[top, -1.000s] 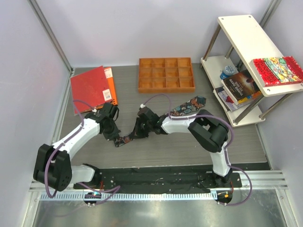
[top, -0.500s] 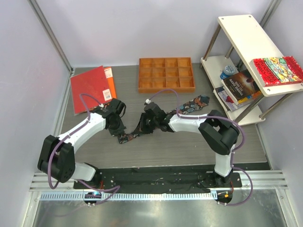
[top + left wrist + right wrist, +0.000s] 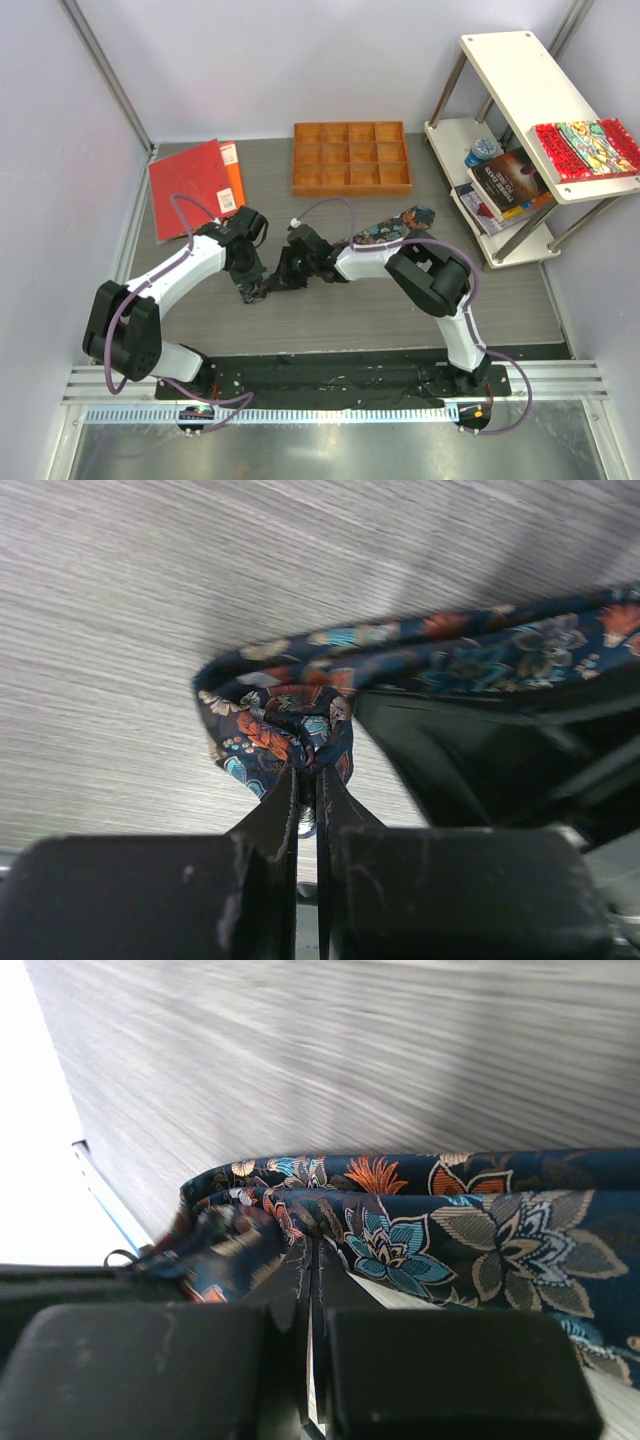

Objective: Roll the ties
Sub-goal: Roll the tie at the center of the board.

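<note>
The tie (image 3: 395, 225), dark navy with orange, teal and white flowers, stretches across the grey table from its wide end near the shelf to its narrow end at mid-table. My left gripper (image 3: 252, 290) is shut on the folded narrow end (image 3: 285, 720). My right gripper (image 3: 282, 280) is shut on the tie (image 3: 400, 1235) right beside it, the fabric bunched over its fingertips. Both grippers meet over the same short fold, which the arms partly hide in the top view.
A wooden compartment tray (image 3: 351, 157) sits at the back of the table. A red book over an orange one (image 3: 192, 185) lies at the back left. A white shelf unit (image 3: 520, 90) with books stands at the right.
Both grippers first moved back and right with the tie, then only the right one came left again, closer to the left one. The wide end of the tie shifted slightly with them. Both stayed shut.
</note>
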{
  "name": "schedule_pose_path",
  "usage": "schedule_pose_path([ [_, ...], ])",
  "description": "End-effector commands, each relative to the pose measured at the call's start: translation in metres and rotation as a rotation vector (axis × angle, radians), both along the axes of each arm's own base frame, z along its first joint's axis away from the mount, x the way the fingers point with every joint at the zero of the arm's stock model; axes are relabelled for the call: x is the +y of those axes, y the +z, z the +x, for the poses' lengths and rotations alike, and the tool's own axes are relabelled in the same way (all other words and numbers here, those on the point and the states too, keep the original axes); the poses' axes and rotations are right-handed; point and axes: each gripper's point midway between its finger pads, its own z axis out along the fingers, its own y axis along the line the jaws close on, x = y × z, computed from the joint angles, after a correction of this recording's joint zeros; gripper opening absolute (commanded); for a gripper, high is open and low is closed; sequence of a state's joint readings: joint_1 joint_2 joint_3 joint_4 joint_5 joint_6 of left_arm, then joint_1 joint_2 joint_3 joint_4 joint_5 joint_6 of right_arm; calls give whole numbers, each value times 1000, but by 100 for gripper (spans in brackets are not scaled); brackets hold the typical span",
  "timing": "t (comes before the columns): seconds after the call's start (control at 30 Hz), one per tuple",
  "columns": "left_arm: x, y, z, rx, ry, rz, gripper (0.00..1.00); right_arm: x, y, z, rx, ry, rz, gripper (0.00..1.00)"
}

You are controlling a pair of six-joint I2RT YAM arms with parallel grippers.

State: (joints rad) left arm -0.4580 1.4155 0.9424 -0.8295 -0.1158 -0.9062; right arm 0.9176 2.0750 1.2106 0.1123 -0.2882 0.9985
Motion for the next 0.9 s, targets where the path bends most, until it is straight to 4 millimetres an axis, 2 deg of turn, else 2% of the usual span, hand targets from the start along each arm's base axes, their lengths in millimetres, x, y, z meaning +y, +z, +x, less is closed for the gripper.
schedule_pose_path([
  [0.0,9,14,0,-39,-12,40,0,30,-4,-14,-6,46,8,1],
  [0.07,16,15,-1,-44,-13,72,0,41,-4,-21,-3,62,13,1],
  [0.2,23,13,-1,-34,-29,117,0,46,0,-22,-6,63,22,1],
  [0.33,27,10,1,-13,-45,154,0,41,9,-17,-23,61,19,1],
  [0.5,39,21,-1,11,-71,234,0,29,19,-8,-39,44,9,1],
  [0.7,56,31,-9,28,-92,311,0,24,16,-3,-35,37,-2,1],
  [0.87,64,24,-10,50,-95,365,0,24,16,-5,-28,39,1,1],
])
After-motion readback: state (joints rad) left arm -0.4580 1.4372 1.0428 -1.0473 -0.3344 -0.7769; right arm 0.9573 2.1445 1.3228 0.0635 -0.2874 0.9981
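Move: The left hand already pinches the rolled end of the tie, which hangs some 2 cm below its fingers. The strip runs off to the right, its far end about 39 cm right and 17 cm ahead of this hand. The red folder lies roughly 13 cm left and 24 cm ahead. From the right hand, at the strip beside the roll, the rolled end is about 4 cm left, 1 cm back and 1 cm up. Leftward and slightly up goes the left hand, about 5 cm, still pinching the rolled end and drawing it away from the right hand while its wrist tilts so the fingertips swing left. The right hand, shut and low at the strip's near edge, goes some 4 cm left and a little back, then returns partway to the right and forward. ##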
